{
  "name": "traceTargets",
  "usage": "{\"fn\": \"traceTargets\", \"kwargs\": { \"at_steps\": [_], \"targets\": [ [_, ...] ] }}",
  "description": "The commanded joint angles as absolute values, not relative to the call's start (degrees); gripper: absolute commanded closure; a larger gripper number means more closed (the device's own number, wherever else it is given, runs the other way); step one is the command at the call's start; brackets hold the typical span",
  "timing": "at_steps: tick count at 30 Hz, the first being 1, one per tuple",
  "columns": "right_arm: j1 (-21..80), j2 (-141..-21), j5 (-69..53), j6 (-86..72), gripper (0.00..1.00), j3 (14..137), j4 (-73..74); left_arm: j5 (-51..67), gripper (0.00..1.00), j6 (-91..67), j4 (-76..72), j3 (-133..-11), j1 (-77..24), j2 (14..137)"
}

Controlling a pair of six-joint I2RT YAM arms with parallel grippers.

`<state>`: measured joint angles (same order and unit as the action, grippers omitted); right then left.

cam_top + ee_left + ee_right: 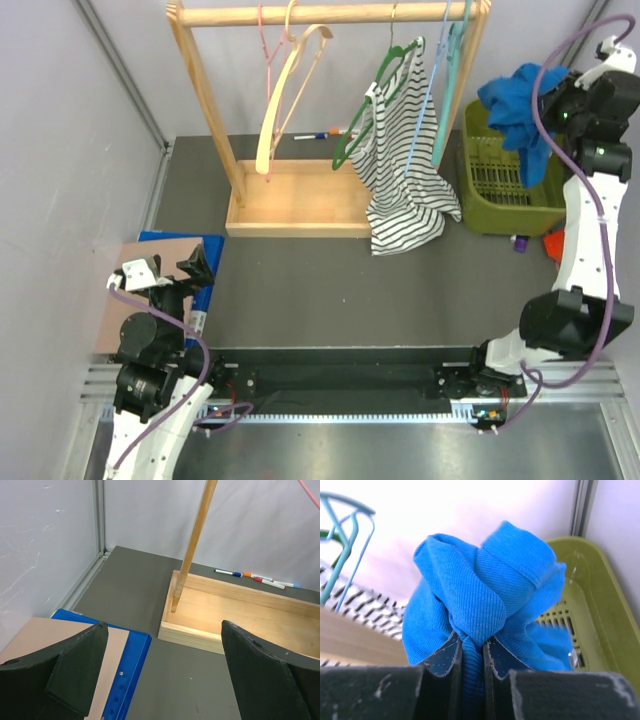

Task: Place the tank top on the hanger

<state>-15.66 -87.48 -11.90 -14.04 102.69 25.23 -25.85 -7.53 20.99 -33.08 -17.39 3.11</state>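
Note:
The royal-blue tank top (512,105) hangs bunched above the green basket, and it fills the right wrist view as a ribbed wad (480,595). My right gripper (552,102) is raised at the far right and shut on a fold of it, the fabric pinched between the two pads (472,642). The thin pink hanger (267,50) hangs by its hook from the left part of the wooden rail, with nothing on it. A bit of its wire (310,490) shows at the top of the left wrist view. My left gripper (172,268) is raised at the near left, open and empty (163,627).
A wooden rack (300,195) stands at the back. On its rail hang a cream wooden hanger (290,90), a green hanger (375,110) with a striped top (405,170), and teal hangers (450,80). A green basket (505,190) sits right; a blue board (205,250) lies left, markers (320,135) behind.

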Motion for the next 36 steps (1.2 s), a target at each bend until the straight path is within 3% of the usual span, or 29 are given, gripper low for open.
{"fn": "traceTargets", "kwargs": {
  "at_steps": [1,5,16,25,29,36],
  "targets": [
    [-16.1,-76.1,-11.3,-15.5,1.00,96.6,18.9,-26.0,0.01,-7.7,18.6,-32.9,-17.2,2.2],
    [-16.0,-66.6,-9.9,-16.3,1.00,90.9,19.2,-27.2,0.01,-8.0,18.8,-33.0,-17.2,2.3],
    [-9.2,-41.1,-10.5,-25.7,1.00,55.7,14.3,-24.0,0.01,-8.3,19.1,-33.9,-17.2,4.5],
    [13.1,-33.4,-2.0,-30.4,1.00,37.5,12.6,-20.1,0.01,-10.1,19.9,-37.3,-17.2,15.7],
    [28.6,-32.1,4.0,-33.7,1.00,32.6,8.3,-17.8,0.01,-12.0,21.8,-39.5,-17.2,21.2],
    [53.9,-41.5,20.2,-37.5,1.00,31.5,-1.2,-12.2,0.01,-21.2,24.4,-40.7,-17.3,25.0]
  ]
}}
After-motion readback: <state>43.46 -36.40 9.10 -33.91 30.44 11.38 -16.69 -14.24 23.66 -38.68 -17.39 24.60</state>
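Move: The right hand already holds the blue tank top over the green bin, whose middle is some 8 cm ahead, 5 cm to the right and 32 cm below. The open table it is taken to lies about 23 cm back, 27 cm left and 40 cm below. The striped shirt is around 25 cm left, 2 cm back and 22 cm below, the teal hanger 19 cm left, 3 cm ahead and 6 cm below. From the left hand that open table is roughly 44 cm right, 3 cm ahead and 28 cm down. Back first, nearly level for some 17 cm, the right hand carries the pinched tank top away from the bin, then swings left about 25 cm while sinking 20-odd and still easing back, to in front of the striped shirt, turning counter-clockwise about 35 degrees. Late on, the open left hand moves forward, right and slightly down towards it, tipping downward. ##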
